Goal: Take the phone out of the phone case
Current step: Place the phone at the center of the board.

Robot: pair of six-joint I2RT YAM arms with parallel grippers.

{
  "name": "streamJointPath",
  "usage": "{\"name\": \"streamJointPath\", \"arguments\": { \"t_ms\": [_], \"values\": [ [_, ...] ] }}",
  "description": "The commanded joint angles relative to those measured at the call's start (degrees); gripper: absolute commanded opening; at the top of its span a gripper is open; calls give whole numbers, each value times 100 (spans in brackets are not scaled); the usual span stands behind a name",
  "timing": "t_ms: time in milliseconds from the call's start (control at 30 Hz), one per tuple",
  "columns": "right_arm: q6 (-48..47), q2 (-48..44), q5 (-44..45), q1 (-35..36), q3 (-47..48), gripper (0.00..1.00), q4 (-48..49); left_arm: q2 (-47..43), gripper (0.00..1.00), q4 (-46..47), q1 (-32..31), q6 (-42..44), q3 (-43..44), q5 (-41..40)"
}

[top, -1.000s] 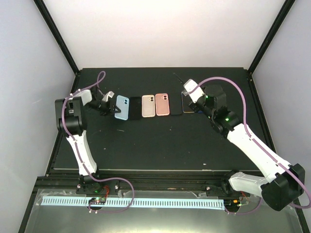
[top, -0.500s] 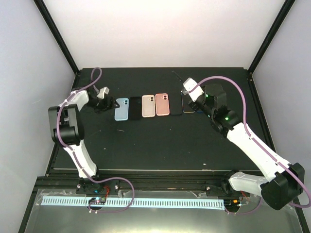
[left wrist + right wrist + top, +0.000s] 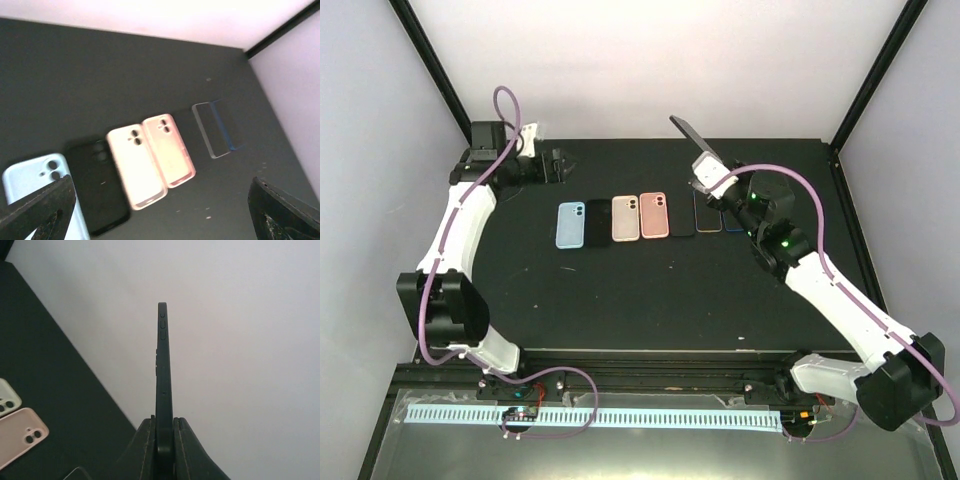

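My right gripper [image 3: 706, 168] [image 3: 164, 419] is shut on the lower end of a thin dark phone [image 3: 685, 132] [image 3: 163, 365] and holds it raised above the back of the mat. The right wrist view shows the phone edge-on, with its side buttons; whether a phone case is on it I cannot tell. My left gripper [image 3: 554, 165] [image 3: 160, 187] hangs open at the back left, with nothing between its fingers [image 3: 42, 207].
A row lies across the black mat [image 3: 650, 290]: a light blue case [image 3: 570, 224] [image 3: 32, 182], a black case [image 3: 597, 223] [image 3: 97, 185], a cream case [image 3: 625, 218] [image 3: 135, 170], a pink case [image 3: 654, 215] [image 3: 167, 150], another dark item and two clear-edged flat items [image 3: 707, 211] [image 3: 210, 129].
My left gripper opened and its arm swung from beside the blue case up to the back left. My right gripper lifted the dark phone higher and tilted it up.
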Motion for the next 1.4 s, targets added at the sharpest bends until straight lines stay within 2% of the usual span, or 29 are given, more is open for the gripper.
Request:
{"name": "streamJointPath", "arguments": {
  "t_ms": [0,300,667,900,1100,1233,1367],
  "values": [
    [-850,36,-72,-14,51,1,1252,-331,96,479,-333,-685,447,630],
    [-1825,109,-279,166,-108,1,1552,-388,96,1655,-857,-2062,307,1747],
    [-3186,234,-409,639,-637,1,2223,-319,94,3052,-1377,-3816,-297,2265],
    [-3527,426,-482,920,-762,1,2596,-131,83,3641,-1513,-4492,-643,2341],
    [-3877,534,-588,1159,-1003,1,3041,23,72,4490,-1518,-5446,-939,2393],
    [-4085,639,-524,1268,-1074,1,3263,53,60,4533,-1518,-5575,-1007,2368],
    [-4291,735,-405,1356,-1224,2,3650,19,43,4574,-1518,-5686,-1158,2339]
  ]
}}
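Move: The phone's middle is some 6 cm ahead of the right hand and 3 cm left, already gripped by its near end; the open left gripper waits about 8 cm ahead, 37 cm left and 10 cm lower. From the left hand the phone's middle lies 2 cm back, 34 cm right and 9 cm up. The blue case is straight below the left hand by 24 cm; the pink case is level with it, 23 cm farther right. The left hand sweeps about 15 cm right towards the phone's free end, climbing then easing down, swinging its fingers level to point right and half closing them around that end. Meanwhile the right hand keeps its pinch and brings the phone some 10 cm left, slightly back and, after a small rise, down, rolling and turning it left towards that gripper. ##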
